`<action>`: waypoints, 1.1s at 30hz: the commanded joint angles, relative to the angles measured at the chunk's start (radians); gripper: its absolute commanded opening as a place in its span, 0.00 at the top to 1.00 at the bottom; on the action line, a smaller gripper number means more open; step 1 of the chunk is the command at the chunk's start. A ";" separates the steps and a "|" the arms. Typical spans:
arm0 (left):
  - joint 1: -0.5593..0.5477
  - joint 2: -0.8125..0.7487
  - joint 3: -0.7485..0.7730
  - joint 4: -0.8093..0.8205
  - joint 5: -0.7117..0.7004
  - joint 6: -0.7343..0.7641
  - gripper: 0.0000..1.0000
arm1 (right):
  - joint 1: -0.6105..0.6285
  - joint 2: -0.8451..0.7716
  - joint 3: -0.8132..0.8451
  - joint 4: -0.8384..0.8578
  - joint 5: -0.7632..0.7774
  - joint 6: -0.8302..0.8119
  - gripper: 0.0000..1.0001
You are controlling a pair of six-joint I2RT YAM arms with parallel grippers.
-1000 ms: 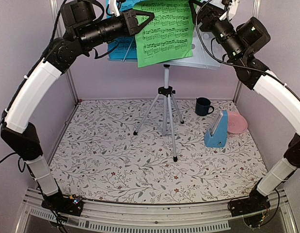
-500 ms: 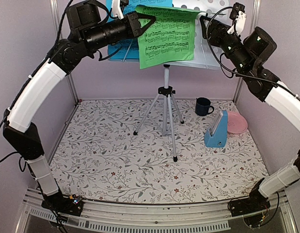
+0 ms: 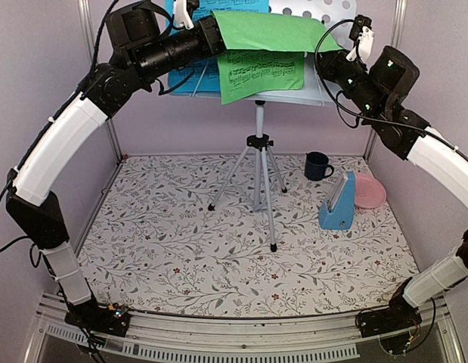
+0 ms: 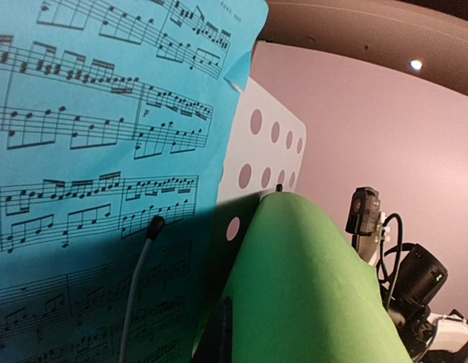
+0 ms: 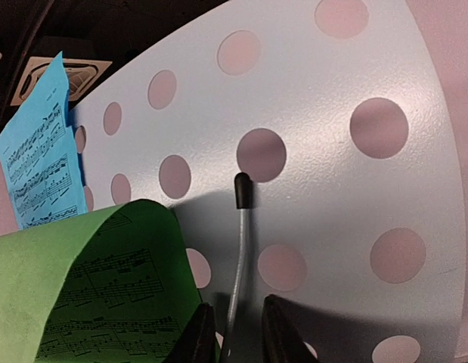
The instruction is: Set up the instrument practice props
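Observation:
The pale perforated music stand [image 3: 328,13] tops a silver tripod [image 3: 260,170] at the back. A blue music sheet [image 3: 187,79] rests on its left half under a wire page holder [image 4: 137,283]. The green music sheet [image 3: 268,32] curls forward off the stand, its printed side [image 3: 264,74] hanging beneath. My left gripper [image 3: 217,35] is shut on that sheet's left edge, one dark finger [image 4: 222,333] showing beside the green bulge [image 4: 309,287]. My right gripper [image 5: 235,334] straddles the right wire page holder [image 5: 240,249], jaws narrow with a small gap. The blue metronome [image 3: 338,204] stands on the mat.
A dark blue mug [image 3: 317,165] and a pink plate [image 3: 368,190] sit at the back right of the floral mat [image 3: 181,249], next to the metronome. Purple walls enclose the back and sides. The tripod legs spread across the mat's middle back.
The green sheet's top has folded forward over itself as my left gripper shifted. My right gripper dropped to the stand's right wire holder and narrowed its jaws around it.

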 commanded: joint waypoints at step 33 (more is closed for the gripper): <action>0.001 0.094 0.080 0.037 0.055 -0.046 1.00 | -0.005 -0.004 -0.018 0.119 -0.253 -0.136 1.00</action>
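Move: Between the right hand's open pads runs the right page holder, its middle practically at the hand point; the green sheet centres about 12 cm to that hand's left, level fore and aft, and the blue sheet some 23 cm left and 3 cm farther out. For the left hand, already pinching the green sheet's left edge, the stand's desk centres roughly 8 cm right, 6 cm ahead and a little below; the blue sheet is straight ahead, about 5 cm. Closing its fingers, the right hand pinches the right page holder and draws it about 3 cm left and nearly 2 cm back towards the green sheet, turning a little counter-clockwise and tipping up. The left hand keeps its pinch on the green sheet's left edge, rising some 2 cm, then dipping back down while shifting right and slightly forward along the desk. ##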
